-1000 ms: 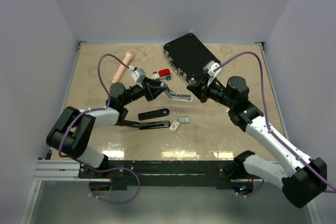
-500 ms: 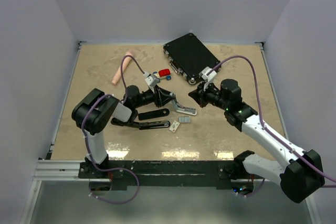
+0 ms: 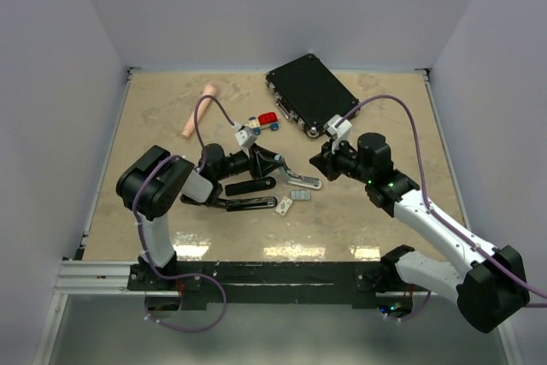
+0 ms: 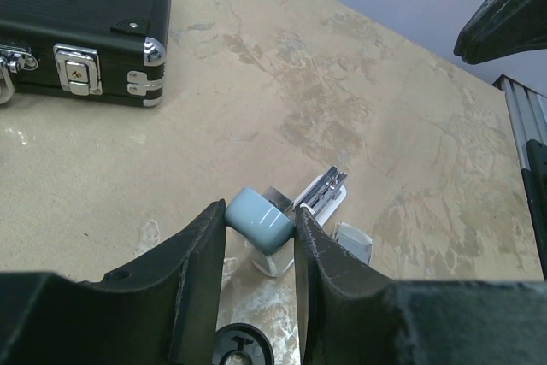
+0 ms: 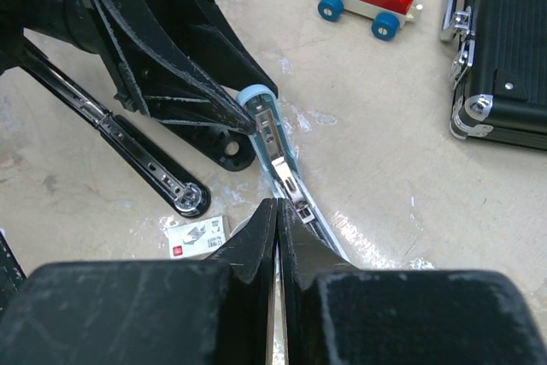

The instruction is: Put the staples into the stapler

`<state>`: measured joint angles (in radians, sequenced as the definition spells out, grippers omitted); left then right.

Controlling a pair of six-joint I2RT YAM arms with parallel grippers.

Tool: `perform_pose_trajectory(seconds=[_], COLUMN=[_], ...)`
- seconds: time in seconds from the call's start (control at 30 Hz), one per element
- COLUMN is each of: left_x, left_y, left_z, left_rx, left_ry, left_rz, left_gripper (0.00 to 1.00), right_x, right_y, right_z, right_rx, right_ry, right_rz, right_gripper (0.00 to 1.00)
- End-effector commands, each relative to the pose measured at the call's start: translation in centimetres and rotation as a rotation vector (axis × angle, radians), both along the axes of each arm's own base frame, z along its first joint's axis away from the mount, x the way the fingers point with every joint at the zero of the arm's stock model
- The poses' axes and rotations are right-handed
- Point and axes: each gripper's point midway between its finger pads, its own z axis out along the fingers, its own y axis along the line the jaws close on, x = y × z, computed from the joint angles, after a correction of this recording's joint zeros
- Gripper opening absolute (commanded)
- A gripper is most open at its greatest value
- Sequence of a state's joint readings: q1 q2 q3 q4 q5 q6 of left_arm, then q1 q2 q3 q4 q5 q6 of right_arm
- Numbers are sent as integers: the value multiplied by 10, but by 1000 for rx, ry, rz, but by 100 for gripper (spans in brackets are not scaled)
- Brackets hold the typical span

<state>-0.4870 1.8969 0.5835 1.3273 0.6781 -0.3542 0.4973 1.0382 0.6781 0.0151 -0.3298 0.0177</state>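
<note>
The stapler (image 3: 295,179) is light blue with a silvery metal rail and lies opened on the table. My left gripper (image 3: 275,164) is shut on its rounded blue end (image 4: 255,214), one finger on each side. In the right wrist view the rail (image 5: 275,147) runs from that end toward my right gripper (image 5: 275,211). That gripper is shut with nothing showing between its fingers, and its tips are well above the stapler, clear of the rail. The staples (image 3: 299,196), a small grey strip, lie on the table just in front of the stapler, next to the tiny white box (image 3: 285,205).
Two black bars (image 3: 249,185) lie left of the box; both show in the right wrist view (image 5: 145,164). A black case (image 3: 309,91) stands at the back right. A toy car (image 3: 265,121) and a pink object (image 3: 198,110) lie at the back.
My left gripper has swung down and toward the centre, bringing the stapler down onto the table. My right gripper has moved down and slightly toward the front.
</note>
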Motion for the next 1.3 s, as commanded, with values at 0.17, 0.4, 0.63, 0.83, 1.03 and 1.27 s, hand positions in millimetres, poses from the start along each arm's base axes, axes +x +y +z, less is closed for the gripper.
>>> perform_pose_trajectory(seconds=[0.17, 0.4, 0.63, 0.83, 1.03, 1.27], left_x=[-14, -16, -20, -21, -20, -18], left_y=[-1, 0, 3, 3, 17, 59], left_z=[62, 70, 68, 66, 84, 131], left_rx=[-91, -84, -59, -57, -58, -21], left_ry=[-331, -355, -353, -347, -349, -354], left_rz=[-37, -42, -40, -36, 55, 296], left_gripper=[25, 35, 50, 58, 71, 89], right_x=[0, -5, -7, -9, -11, -21], right_y=[-1, -4, -5, -4, -3, 14], right_z=[9, 8, 7, 9, 11, -16], right_rx=[0, -6, -5, -3, 4, 22], right_ry=[-25, -16, -14, -12, 29, 225], right_rz=[-1, 1, 4, 13, 4, -5], right_gripper=[11, 15, 22, 27, 38, 49])
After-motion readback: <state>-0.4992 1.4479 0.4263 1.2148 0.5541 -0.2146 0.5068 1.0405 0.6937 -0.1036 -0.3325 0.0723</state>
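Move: The staples, a small grey block, lie about 5 cm back and 5 cm to the right of the left hand, some 8 cm below; that hand already grips the light-blue raised end of the open stapler. From the same hand the small white box is about 8 cm back and 1 cm right, the black tray 2 cm back and 7 cm left. The staples lie about 2 cm ahead, 3 cm left and 16 cm below the right hand, with the stapler's middle about 3 cm farther out than the staples. The open stapler, its base already down and its cover raised, is first drawn back 1–2 cm beside the staples by the left hand. Those fingers then open wide and let go of the blue end, and the hand lifts about 8 cm away, drifting left and rolling some 15 degrees. Meanwhile the right hand opens its shut fingers about halfway, easing slightly back and down above the staples. ##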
